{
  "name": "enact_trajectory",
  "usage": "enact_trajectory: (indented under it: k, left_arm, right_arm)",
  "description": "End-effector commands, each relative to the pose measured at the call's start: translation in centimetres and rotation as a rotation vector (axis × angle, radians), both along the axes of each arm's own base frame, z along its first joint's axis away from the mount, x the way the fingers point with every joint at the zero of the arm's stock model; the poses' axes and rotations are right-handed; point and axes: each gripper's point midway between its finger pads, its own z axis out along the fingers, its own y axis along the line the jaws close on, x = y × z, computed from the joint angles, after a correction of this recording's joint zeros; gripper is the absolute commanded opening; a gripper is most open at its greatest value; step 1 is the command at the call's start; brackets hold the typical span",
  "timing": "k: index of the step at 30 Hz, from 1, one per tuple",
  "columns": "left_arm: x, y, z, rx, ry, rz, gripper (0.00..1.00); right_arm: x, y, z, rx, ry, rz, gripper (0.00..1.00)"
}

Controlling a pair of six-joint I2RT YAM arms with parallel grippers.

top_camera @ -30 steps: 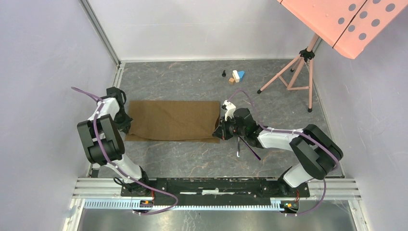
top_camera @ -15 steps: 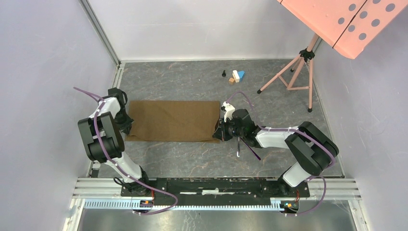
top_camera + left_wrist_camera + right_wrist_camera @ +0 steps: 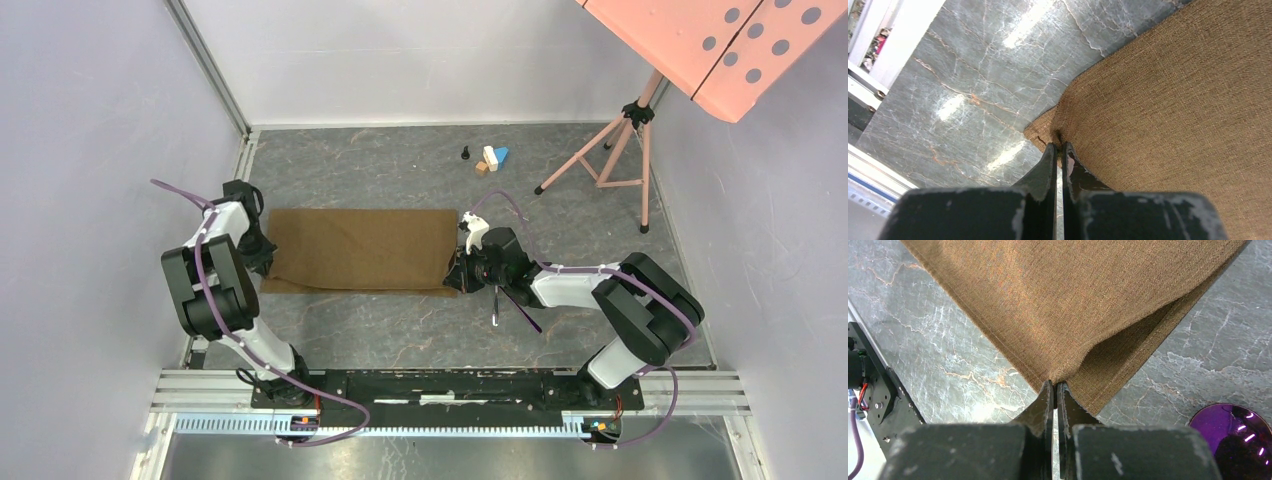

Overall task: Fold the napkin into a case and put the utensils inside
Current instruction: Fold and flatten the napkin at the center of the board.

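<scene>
The napkin [image 3: 360,250] lies on the grey marble table as a wide brown rectangle, folded double. My left gripper [image 3: 262,264] is shut on its near left corner, which also shows in the left wrist view [image 3: 1059,146] with the cloth [image 3: 1173,100] spreading away. My right gripper [image 3: 452,280] is shut on the near right corner, pinching the top layer [image 3: 1054,382] of the cloth [image 3: 1073,300]. The spoon's purple bowl [image 3: 1230,435] lies just right of that gripper. Two thin utensil handles [image 3: 496,306] lie beside the right wrist; the fork's head is hidden.
Small coloured toy blocks [image 3: 490,158] and a small black piece [image 3: 465,153] sit at the back. A pink tripod stand [image 3: 610,150] stands at the back right under a pink panel [image 3: 700,40]. Walls close in left and right.
The right gripper has come down slightly, both grippers keeping hold of the napkin's near corners. The napkin's near edge has stayed about where it was.
</scene>
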Motion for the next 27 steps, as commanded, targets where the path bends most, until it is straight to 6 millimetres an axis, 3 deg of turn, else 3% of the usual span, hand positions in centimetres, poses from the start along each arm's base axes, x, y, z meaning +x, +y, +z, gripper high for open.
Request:
enact_trajectory:
  k: [1, 8, 10, 12, 15, 18, 20, 22, 27]
  left_arm:
    - [1.3, -0.1, -0.4, -0.017, -0.021, 0.005, 0.02]
    - [0.7, 0.0, -0.6, -0.007, 0.003, 0.008, 0.02]
    - [0.9, 0.1, -0.1, 0.001, -0.005, 0.001, 0.05]
    - [0.8, 0.6, 1.1, 0.039, -0.027, -0.004, 0.18]
    - [0.2, 1.6, 3.9, 0.125, -0.067, -0.006, 0.49]
    - [0.4, 1.5, 6.6, 0.15, -0.174, -0.002, 0.66]
    - [1.8, 0.1, 7.9, 0.093, -0.295, -0.033, 0.73]
    - [4.0, -2.5, 8.2, -0.04, -0.407, -0.118, 0.86]
    - [8.1, -6.9, 5.9, -0.321, -0.454, -0.196, 0.89]
  right_arm:
    - [1.5, 0.4, 1.1, 0.007, -0.06, -0.011, 0.0]
    - [1.1, 0.4, 0.7, 0.005, -0.049, 0.007, 0.0]
    - [0.9, 0.6, 0.8, 0.009, -0.039, 0.021, 0.07]
    - [0.6, 0.6, 1.2, -0.001, -0.025, 0.041, 0.17]
    - [0.2, -0.2, 2.7, -0.052, -0.06, 0.068, 0.38]
    - [1.0, -1.6, 4.2, -0.138, -0.129, 0.059, 0.53]
    - [2.1, -2.0, 5.5, -0.176, -0.179, 0.042, 0.56]
    - [2.9, -1.5, 6.2, -0.161, -0.209, 0.038, 0.6]
    - [2.7, 3.4, 6.0, 0.025, -0.111, 0.108, 0.58]
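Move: Both hands still pinch the near corners of the napkin's folded-over top layer, about 1 cm above the lower layer. The napkin's middle lies about 22 cm to the right of the left hand and 5 cm ahead. From the right hand, it is some 22 cm left and 8 cm ahead; on that hand's other side lie the fork, about 10 cm right and level with it, and the spoon, roughly 13 cm right and 2 cm nearer the base. The left hand first sinks about 1 cm to set its corner down onto the lower layer while the right hand holds its corner almost still, then both sets of fingers open wide and let go of the cloth. Both hands rise off the napkin, the left some 8 cm up, then also 4 cm forward and a little right over the napkin's left end as its fingertips swing forward about 25 degrees, the right some 6 cm up and then about 2 cm forward, tilting roughly 10 degrees. ##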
